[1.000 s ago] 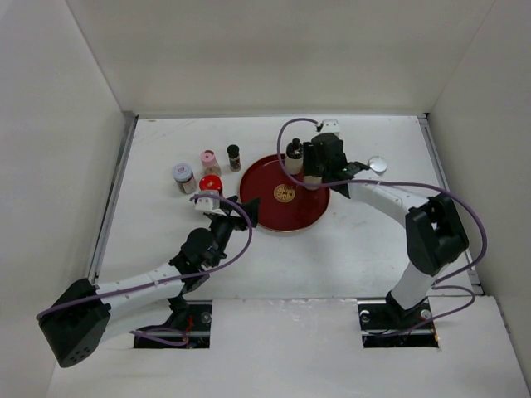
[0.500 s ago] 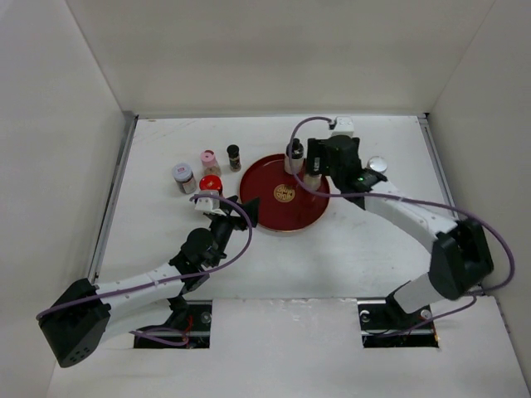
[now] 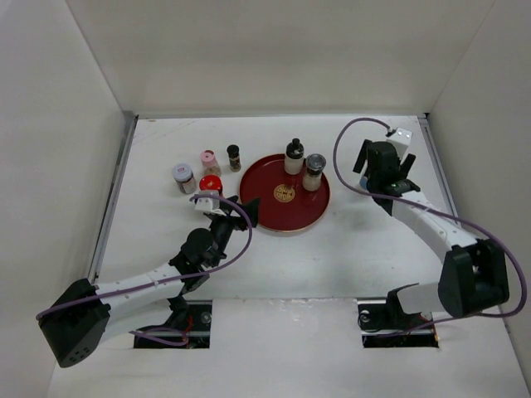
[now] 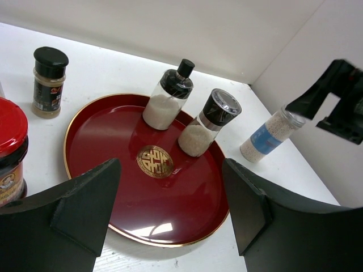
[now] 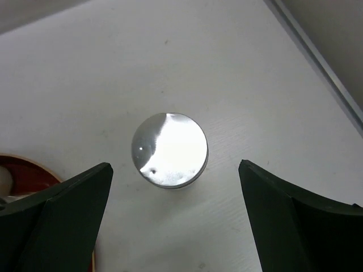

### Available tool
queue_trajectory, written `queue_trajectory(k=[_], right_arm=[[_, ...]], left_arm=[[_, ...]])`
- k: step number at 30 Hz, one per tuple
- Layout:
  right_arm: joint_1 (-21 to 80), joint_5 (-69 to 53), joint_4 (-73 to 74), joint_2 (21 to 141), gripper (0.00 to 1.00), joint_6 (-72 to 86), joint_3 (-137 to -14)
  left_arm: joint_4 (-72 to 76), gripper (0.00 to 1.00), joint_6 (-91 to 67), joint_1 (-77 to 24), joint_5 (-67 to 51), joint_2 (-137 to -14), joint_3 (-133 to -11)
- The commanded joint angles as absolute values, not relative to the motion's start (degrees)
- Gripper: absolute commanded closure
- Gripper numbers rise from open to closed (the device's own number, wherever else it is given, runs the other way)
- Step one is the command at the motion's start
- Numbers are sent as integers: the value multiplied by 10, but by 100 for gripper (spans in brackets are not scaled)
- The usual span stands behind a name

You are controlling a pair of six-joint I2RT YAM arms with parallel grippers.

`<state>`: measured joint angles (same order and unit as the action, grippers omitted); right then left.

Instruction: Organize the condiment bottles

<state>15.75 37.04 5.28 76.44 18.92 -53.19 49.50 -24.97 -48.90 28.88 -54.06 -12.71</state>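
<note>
Two condiment bottles stand on the round dark-red tray (image 3: 280,217): a black-nozzle bottle (image 3: 294,156) and a grey-capped shaker (image 3: 314,172). Left of the tray stand the white-lilac-capped jar (image 3: 182,177), the pink-capped jar (image 3: 210,161), the black-capped jar (image 3: 234,157) and the red-capped jar (image 3: 211,184). My right gripper (image 5: 174,166) hangs open straight above the silver-capped bottle (image 5: 170,149), a finger on each side and well apart from it. That bottle (image 4: 271,134), blue-labelled, stands right of the tray (image 4: 105,141). My left gripper (image 4: 171,170) is open and empty at the tray's near-left rim.
In the top view my right gripper (image 3: 383,174) covers the silver-capped bottle, close to the table's right rail (image 3: 440,166). White walls enclose the table on three sides. The red-capped jar (image 4: 11,147) sits just left of my left gripper (image 3: 242,207).
My right gripper opened, left the grey-capped shaker standing on the tray, and swung right to hover over the silver-capped bottle. The left arm has not moved.
</note>
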Motion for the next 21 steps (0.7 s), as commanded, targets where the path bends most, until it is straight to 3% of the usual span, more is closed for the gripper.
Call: queue_trajectory(k=[1, 6, 8, 12, 14, 21], right_arm=[[131, 344, 29, 783, 0, 204, -540], [102, 287, -2, 831, 1, 204, -553], [102, 287, -9, 838, 9, 205, -555], [103, 292, -39, 836, 38, 194, -547], [114, 304, -44, 817, 45, 192, -539], [226, 358, 11, 687, 50, 191, -493]], left_arm=[[519, 29, -257, -493, 285, -538, -125], [519, 29, -257, -492, 285, -541, -126], [519, 29, -257, -492, 285, -541, -126], [519, 29, -257, -493, 285, -546, -127], [519, 29, -257, -493, 285, -545, -127], [519, 29, -257, -491, 285, -543, -127]])
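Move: Just ahead of the right hand, about 2 cm forward and 1 cm to its right, the blue-label bottle stands upright between the open fingers, its middle some 6 cm lower. The tray's centre lies roughly 26 cm left and 2 cm forward; the grinder bottle on it about 18 cm left and 5 cm forward, the black-capped bottle 6 cm left of the grinder and 5 cm farther out. From the left hand, the blue-label bottle is some 37 cm right, 14 cm forward. Sinking about 4.5 cm and edging 2 cm forward and slightly right, the right hand brings its wide-open fingers down around the blue-label bottle and pinches its upper part near the silver lid. Keeping that grip, it then turns back, travelling some 5 cm left, back and a little up, towards the tray. ##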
